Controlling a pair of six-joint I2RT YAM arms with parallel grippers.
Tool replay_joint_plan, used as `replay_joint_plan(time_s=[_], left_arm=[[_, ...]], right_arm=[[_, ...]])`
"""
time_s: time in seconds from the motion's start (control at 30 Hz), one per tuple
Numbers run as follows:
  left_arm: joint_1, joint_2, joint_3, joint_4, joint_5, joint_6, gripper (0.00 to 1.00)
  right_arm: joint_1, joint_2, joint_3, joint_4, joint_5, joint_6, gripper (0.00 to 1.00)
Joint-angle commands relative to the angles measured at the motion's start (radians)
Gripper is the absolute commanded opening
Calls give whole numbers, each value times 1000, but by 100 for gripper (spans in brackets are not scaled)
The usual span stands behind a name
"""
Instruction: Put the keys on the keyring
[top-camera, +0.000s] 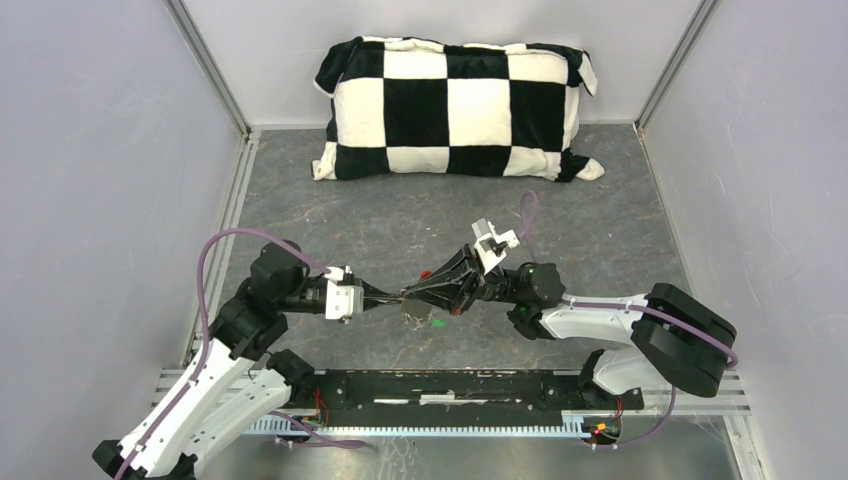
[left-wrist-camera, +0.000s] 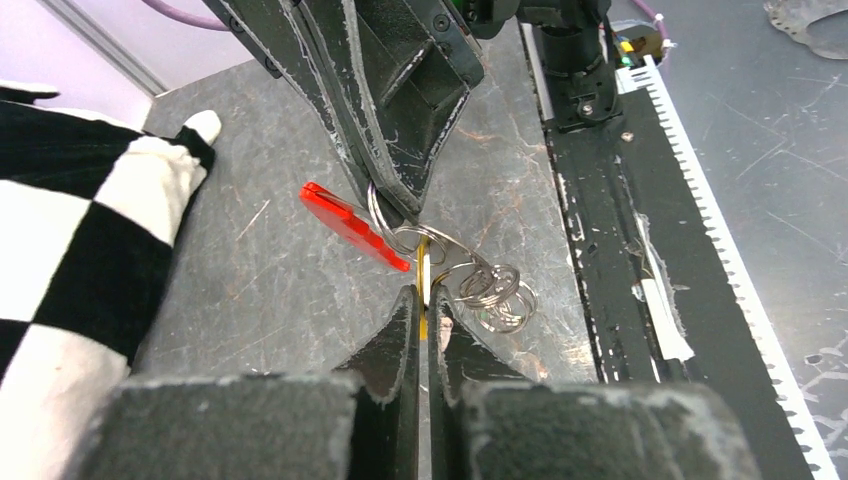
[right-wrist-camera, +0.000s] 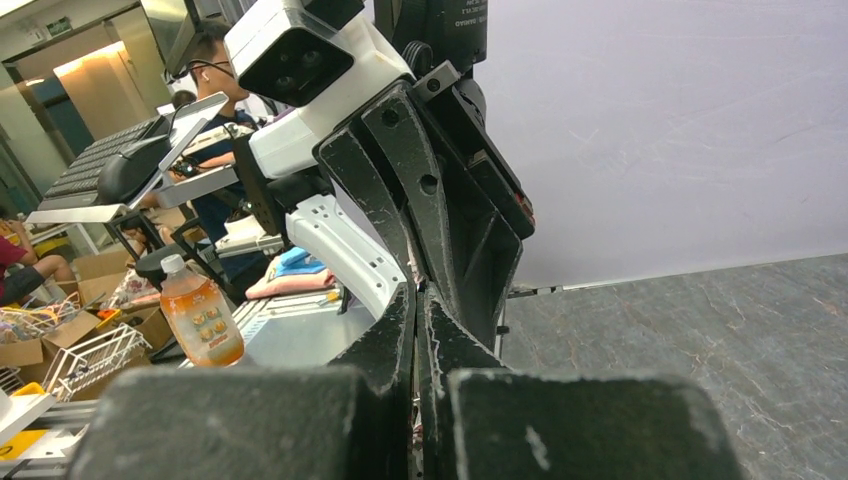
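In the left wrist view my left gripper (left-wrist-camera: 424, 290) is shut on the brass-headed key (left-wrist-camera: 422, 264), which stands edge-on and pokes up between the fingertips. Its tip meets the silver keyring (left-wrist-camera: 440, 238). My right gripper (left-wrist-camera: 395, 208) comes in from above and is shut on that ring. The red tag (left-wrist-camera: 355, 225) sticks out to the left, and small chain rings (left-wrist-camera: 497, 292) hang to the right. Seen from the top camera, both grippers (top-camera: 398, 297) (top-camera: 414, 295) meet tip to tip above the table. The green-headed key (top-camera: 437, 323) hangs from the keyring just below them.
A black-and-white checkered pillow (top-camera: 455, 105) lies at the back of the table. The black base rail (top-camera: 450, 385) runs along the near edge. Grey walls close in both sides. The right wrist view shows the shut fingers (right-wrist-camera: 400, 330) and the left arm's white wrist.
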Motion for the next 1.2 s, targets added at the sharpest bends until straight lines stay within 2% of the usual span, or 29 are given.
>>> replay_joint_plan(time_s=[0.0, 0.17, 0.5, 0.53, 0.63, 0.83, 0.97, 1.07, 1.17], left_arm=[[0, -22, 20, 95, -104, 22, 2], [0, -50, -1, 181, -126, -23, 2], [1, -92, -25, 223, -185, 4, 2], [1, -94, -26, 227, -181, 6, 4], [1, -77, -9, 167, -86, 11, 25], [1, -23, 12, 15, 65, 4, 47], [1, -7, 17, -37, 78, 40, 51], [1, -8, 17, -49, 73, 59, 50], [1, -2, 21, -137, 92, 145, 48]], right_arm=[[5, -2, 51, -13, -93, 6, 0], [5, -11, 56, -97, -95, -25, 0], [3, 0, 73, -212, -124, -47, 0], [4, -6, 71, -227, -121, -60, 1], [-2, -26, 75, -264, -112, -85, 1], [-11, -22, 111, -192, -138, -18, 0], [-11, -13, 114, -133, -158, 31, 0], [-12, -7, 108, -106, -159, 51, 0], [-12, 3, 107, -63, -160, 83, 1]])
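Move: The left fingers already pinch the yellow key, its middle about 1 cm right of the hand point; the keyring in the right fingertips is some 3 cm right, 1 cm ahead and 1 cm above the left hand. From the left hand, the red handle sits roughly 5 cm right and 3 cm ahead, the loose rings 4 cm right and 4 cm back. From the right hand, the yellow key is about 2 cm left, 1 cm back and slightly below. Left nudges forward, opens halfway off the yellow key, backing some 2.5 cm; right sinks, still pinching the ring. ##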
